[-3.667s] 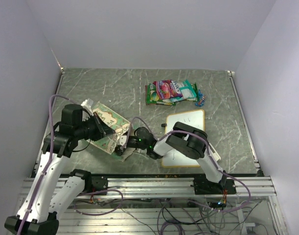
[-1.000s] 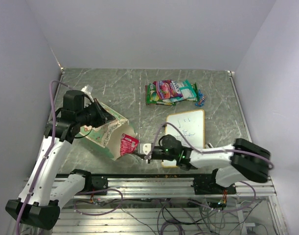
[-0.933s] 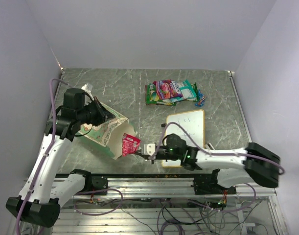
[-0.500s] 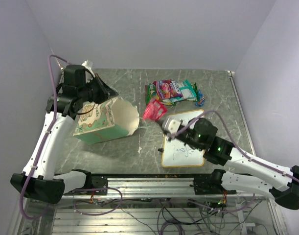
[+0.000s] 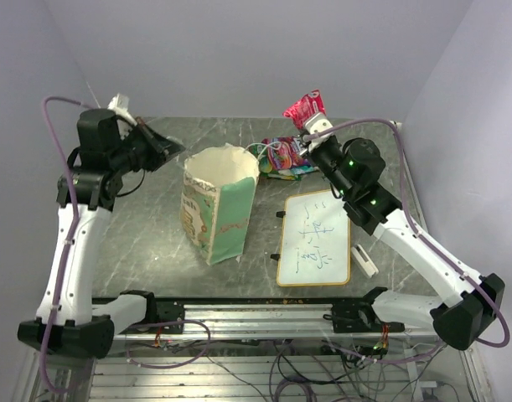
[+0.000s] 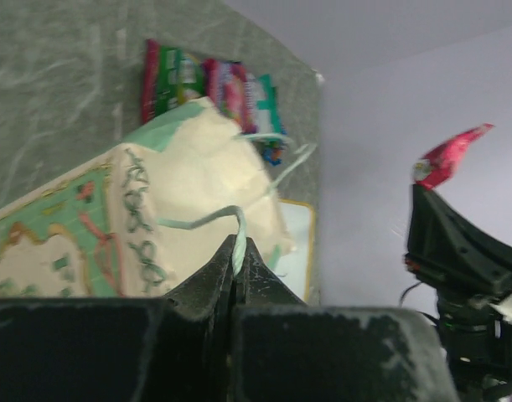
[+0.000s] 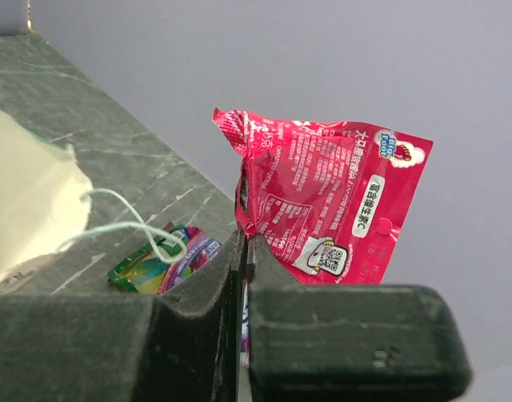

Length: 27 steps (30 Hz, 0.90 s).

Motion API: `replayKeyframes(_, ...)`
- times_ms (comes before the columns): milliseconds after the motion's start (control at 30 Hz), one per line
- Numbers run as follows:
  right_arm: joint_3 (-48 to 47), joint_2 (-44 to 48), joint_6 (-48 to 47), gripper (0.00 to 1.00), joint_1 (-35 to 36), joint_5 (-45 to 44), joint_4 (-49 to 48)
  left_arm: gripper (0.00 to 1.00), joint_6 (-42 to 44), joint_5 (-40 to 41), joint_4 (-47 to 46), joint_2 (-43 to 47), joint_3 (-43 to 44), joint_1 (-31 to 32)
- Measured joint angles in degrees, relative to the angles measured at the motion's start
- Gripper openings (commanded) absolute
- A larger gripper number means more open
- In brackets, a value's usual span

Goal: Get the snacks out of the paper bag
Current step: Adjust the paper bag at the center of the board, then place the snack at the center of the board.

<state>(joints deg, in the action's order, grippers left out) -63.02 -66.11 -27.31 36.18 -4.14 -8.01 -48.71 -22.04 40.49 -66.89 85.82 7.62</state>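
Observation:
The cream paper bag (image 5: 220,203) with green panels stands upright in mid-table, mouth up. My left gripper (image 5: 173,149) is shut on its thin string handle (image 6: 214,219), up and left of the bag's rim. My right gripper (image 5: 312,126) is shut on a red snack packet (image 5: 304,107) and holds it high over the far table; the packet also fills the right wrist view (image 7: 327,205). A pile of snack packets (image 5: 291,157), green, pink and teal, lies on the table behind the bag, with a small blue candy at its right end. The bag's inside is partly visible.
A white whiteboard (image 5: 315,235) with writing lies right of the bag. A small white eraser block (image 5: 365,259) lies at its right edge. Grey walls close the table on three sides.
The left gripper has risen and pulled the bag from lying on its side to upright. The right gripper has drawn the red packet out of the bag and carried it up to the far right.

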Motion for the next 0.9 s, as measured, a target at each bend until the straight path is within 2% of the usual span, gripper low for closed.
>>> replayKeyframes(133,0.00,-1.14,1.18,0.00,-1.14,2.05,-0.52,0.07,1.18,-0.09,2.69,6.54,-9.31,-5.14)
replayKeyframes(267,0.00,-1.27,2.21,0.00,-1.14,3.65,-0.74,0.07,1.38,-0.79,5.27,10.12,-17.11,-6.29)
replayKeyframes(333,0.04,-1.18,2.69,0.00,-1.16,4.13,-0.72,0.07,1.38,-1.16,6.49,10.95,-18.49,-6.29)
replayKeyframes(433,0.09,-1.03,3.17,0.00,-1.18,4.59,-0.66,0.14,1.90,-1.38,7.89,11.69,-18.03,-6.29)
replayKeyframes(667,0.55,0.15,4.15,0.00,-1.20,5.05,-0.22,0.46,3.63,-0.04,12.15,12.07,-14.64,-6.29)
replayKeyframes(700,0.74,0.39,4.28,0.00,-1.20,5.05,-0.22,0.57,3.74,0.46,12.87,12.24,-14.36,-6.29)
replayKeyframes(767,0.85,0.55,4.42,0.00,-1.20,5.05,-0.04,0.74,4.11,1.84,14.69,12.79,-13.94,-6.29)
replayKeyframes(833,0.85,0.52,4.42,0.00,-1.20,5.05,0.24,0.87,4.35,3.34,16.90,13.49,-13.66,-6.29)
replayKeyframes(900,0.85,0.46,4.42,0.00,-1.20,5.01,0.68,0.95,4.26,4.59,18.82,14.14,-13.35,-6.29)
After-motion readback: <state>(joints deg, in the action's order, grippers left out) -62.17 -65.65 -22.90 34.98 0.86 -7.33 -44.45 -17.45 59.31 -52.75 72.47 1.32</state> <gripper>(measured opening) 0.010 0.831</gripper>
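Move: The paper bag already hangs by its near-side handle from the left fingers, its middle about 8 cm to their right, 5 cm back and 20 cm below. From that hand the snack pile lies some 26 cm right, 13 cm ahead, and the whiteboard 33 cm right, 10 cm back, both about 37 cm down. The right hand, still pinching a red snack packet, has the bag about 19 cm to its left, 10 cm back and 20 cm below. The paper bag is let down quickly by its handle: the left hand sinks about 10 cm while drawing back and swinging a little left, tipping its fingers some 15 degrees further down. Near the bottom the fingers open wide and let go of the handle, and the hand eases back and left, away from the bag. ##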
